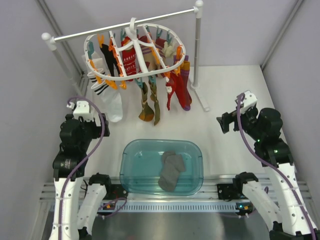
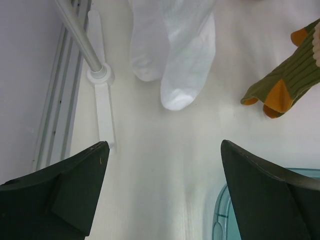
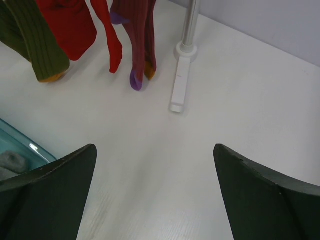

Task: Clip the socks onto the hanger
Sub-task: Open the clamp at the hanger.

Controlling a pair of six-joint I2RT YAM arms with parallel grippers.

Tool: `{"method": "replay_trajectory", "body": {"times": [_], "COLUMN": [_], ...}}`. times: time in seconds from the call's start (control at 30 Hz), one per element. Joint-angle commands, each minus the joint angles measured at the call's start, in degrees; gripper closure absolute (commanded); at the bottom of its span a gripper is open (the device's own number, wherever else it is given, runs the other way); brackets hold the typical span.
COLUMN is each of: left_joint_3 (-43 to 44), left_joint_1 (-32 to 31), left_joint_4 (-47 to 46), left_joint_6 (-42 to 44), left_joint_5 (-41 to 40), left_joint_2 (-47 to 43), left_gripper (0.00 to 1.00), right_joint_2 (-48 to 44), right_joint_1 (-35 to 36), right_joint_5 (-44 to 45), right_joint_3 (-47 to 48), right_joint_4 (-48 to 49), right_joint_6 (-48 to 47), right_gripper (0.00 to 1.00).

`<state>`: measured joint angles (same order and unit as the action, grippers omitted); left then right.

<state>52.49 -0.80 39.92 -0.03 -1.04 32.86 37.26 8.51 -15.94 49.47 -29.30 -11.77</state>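
Observation:
Two grey socks (image 1: pixel 171 171) lie bunched together in a teal bin (image 1: pixel 131 175) at the near middle of the table; a bit of grey knit (image 3: pixel 11 161) also shows at the left edge of the right wrist view. The white oval hanger (image 1: pixel 134 52) with orange and teal clips hangs from the rail at the back, several other socks clipped to it. My left gripper (image 1: pixel 80 111) (image 2: pixel 164 145) is open and holds nothing, left of the bin. My right gripper (image 1: pixel 224 122) (image 3: pixel 154 147) is open with nothing in it, right of the bin.
A white rail stand (image 1: pixel 125 22) spans the back, its feet (image 2: pixel 104 100) (image 3: pixel 180 85) resting on the table. White socks (image 2: pixel 175 45), olive-brown socks (image 2: pixel 285 80) and red and purple-toed socks (image 3: pixel 132 45) dangle low from the hanger. Grey walls close in both sides.

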Motion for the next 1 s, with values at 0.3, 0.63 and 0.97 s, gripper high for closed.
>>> {"method": "replay_trajectory", "body": {"times": [0.3, 0.63, 0.97], "left_joint_3": [6.75, 4.64, 4.11], "left_joint_1": [0.36, 0.36, 0.36], "left_joint_4": [-11.96, -29.08, -38.77], "left_joint_6": [-23.24, -35.47, -36.44], "left_joint_5": [5.69, 7.63, 7.46], "left_joint_2": [1.23, 5.81, 10.9], "left_gripper": [0.03, 0.19, 0.32], "right_joint_2": [8.0, 18.02, 27.77], "right_joint_1": [2.29, 17.49, 37.79], "right_joint_5": [-17.98, -9.12, -0.84], "right_joint_3": [-1.04, 4.84, 9.85], "right_joint_4": [21.64, 30.95, 41.51], "right_joint_6": [5.7, 6.31, 8.25], "right_gripper": [0.0, 0.0, 0.0]}}
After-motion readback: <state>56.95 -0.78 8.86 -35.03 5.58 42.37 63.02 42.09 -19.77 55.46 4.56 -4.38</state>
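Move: The empty orange clamp on the hanger's near rim is about 16 cm ahead of the left hand, 8 cm to its right and 15 cm above. The white socks hang roughly 17 cm ahead and 3 cm right, the green socks 17 cm ahead and 20 cm right, both some 4 cm above. From the right hand that clamp is about 47 cm left, 14 cm ahead and 14 cm above; the red socks are 21 cm left, 14 cm ahead, 5 cm above. Left hand rises 13 cm and forward towards the orange clamp, rolling, fingers narrowing; right sweeps 22 cm left. ##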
